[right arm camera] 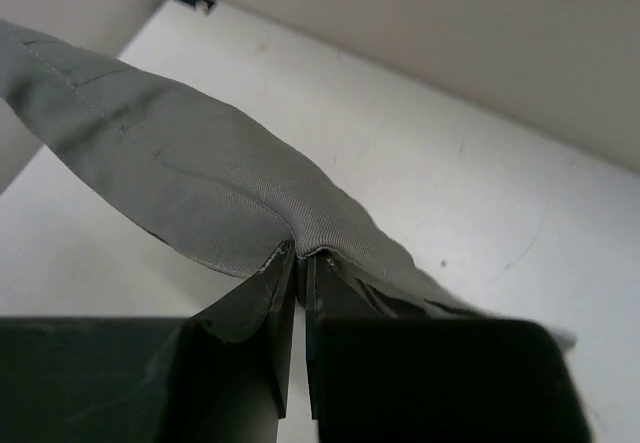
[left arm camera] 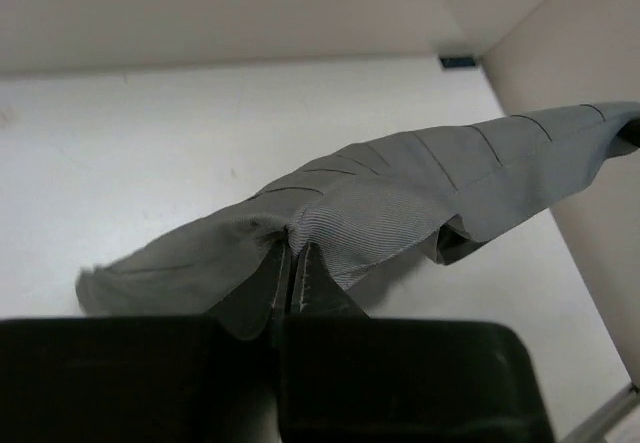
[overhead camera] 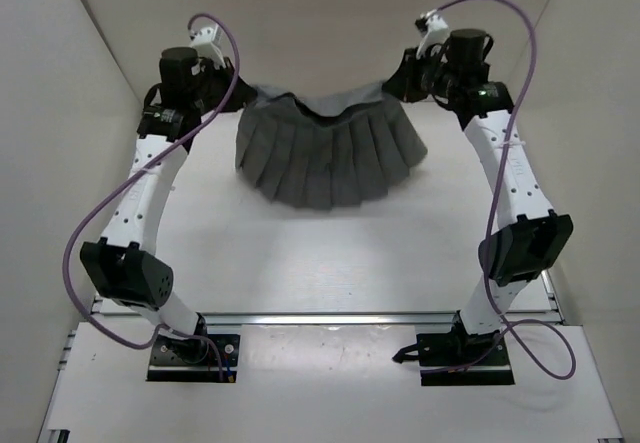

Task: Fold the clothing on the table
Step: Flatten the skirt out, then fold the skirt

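The clothing (overhead camera: pixel 325 153) is a dark grey pleated skirt, held up by its waistband at the far side of the table (overhead camera: pixel 330 263), its fan-shaped hem hanging toward me. My left gripper (overhead camera: pixel 238 91) is shut on the waistband's left end, and the fabric (left arm camera: pixel 400 203) bunches at its fingertips (left arm camera: pixel 291 253). On the waistband's right end my right gripper (overhead camera: pixel 392 85) is shut, with the cloth (right arm camera: pixel 200 178) pinched at its tips (right arm camera: pixel 302 255). The waistband sags between the two grippers.
White walls (overhead camera: pixel 60 113) enclose the table on the left, right and far sides, close behind both grippers. A metal rail (overhead camera: pixel 330 317) crosses the near edge by the arm bases. A small dark corner bracket (left arm camera: pixel 458 61) sits at the far corner.
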### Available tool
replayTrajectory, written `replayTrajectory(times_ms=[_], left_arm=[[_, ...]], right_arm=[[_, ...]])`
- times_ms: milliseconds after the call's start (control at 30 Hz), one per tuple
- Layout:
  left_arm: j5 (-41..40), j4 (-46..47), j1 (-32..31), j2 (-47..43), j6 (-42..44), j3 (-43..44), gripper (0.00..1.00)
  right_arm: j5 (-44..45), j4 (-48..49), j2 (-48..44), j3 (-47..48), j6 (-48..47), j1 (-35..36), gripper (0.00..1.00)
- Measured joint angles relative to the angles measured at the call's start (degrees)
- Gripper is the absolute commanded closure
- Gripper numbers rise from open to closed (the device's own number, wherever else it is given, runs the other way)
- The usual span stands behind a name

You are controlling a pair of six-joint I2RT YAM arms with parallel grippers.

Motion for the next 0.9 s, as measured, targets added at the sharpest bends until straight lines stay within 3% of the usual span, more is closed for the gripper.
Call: replayTrajectory(times_ms=[100, 200, 333, 467, 567, 633, 767, 900], left_arm=[[-0.8, 1.0, 0.0, -4.0, 0.8, 2.4, 1.00], [-0.9, 5.3, -0.1, -11.0, 0.6, -4.0, 1.00], [-0.4, 12.8, -0.9, -18.5, -1.2, -21.8, 1.00], [-0.2, 19.8, -1.8, -19.9, -4.8, -45.8, 1.00], [-0.7, 18.9, -4.9, -20.5, -7.2, -63.2, 1.00], [-0.7, 17.2, -9.2, -23.8, -8.5, -71.7, 1.00], [0.7, 14.0, -14.4, -39.2, -11.5, -82.2, 1.00], [0.9, 10.3, -11.1, -56.2, -14.3, -84.2, 1.00]], right_arm=[[-1.0, 0.7, -2.5, 4.3, -0.3, -1.6, 1.00], [-2.4, 4.4, -8.3, -2.0, 0.0, -3.3, 1.00], [-3.8, 11.8, -13.9, -20.4, 1.4, -4.0, 1.00], [-3.9, 18.7, -15.0, -46.3, 4.4, -3.1, 1.00], [-1.8, 18.7, -17.8, -64.5, 7.4, -0.9, 1.00], [0.9, 16.4, -24.6, -74.9, 9.4, 3.0, 1.00], [2.7, 13.6, -43.3, -84.7, 14.1, 10.7, 1.00], [1.0, 12.3, -55.1, -88.8, 17.7, 4.5, 1.00]])
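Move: Both my hands already hold the skirt by its waist corners, high over the far table, its middle some 17 cm in from each hand, about 5 cm back and 15 cm lower. The near table spot where each corner is headed is bare: about 28 cm back from each hand, straight in line, and roughly 34 cm below. The front rail's middle lies some 40 cm back, 17 cm inward of each hand and about 35 cm down. With my fingers kept shut on the waist corners, I flick both hands up about 7 cm, already easing back, then whip them down and back together towards the near table, ending roughly 28 cm back and 30 cm below where they began. Both wrists tip down about 30 degrees by the end, and the hands lift a touch after the low point. ##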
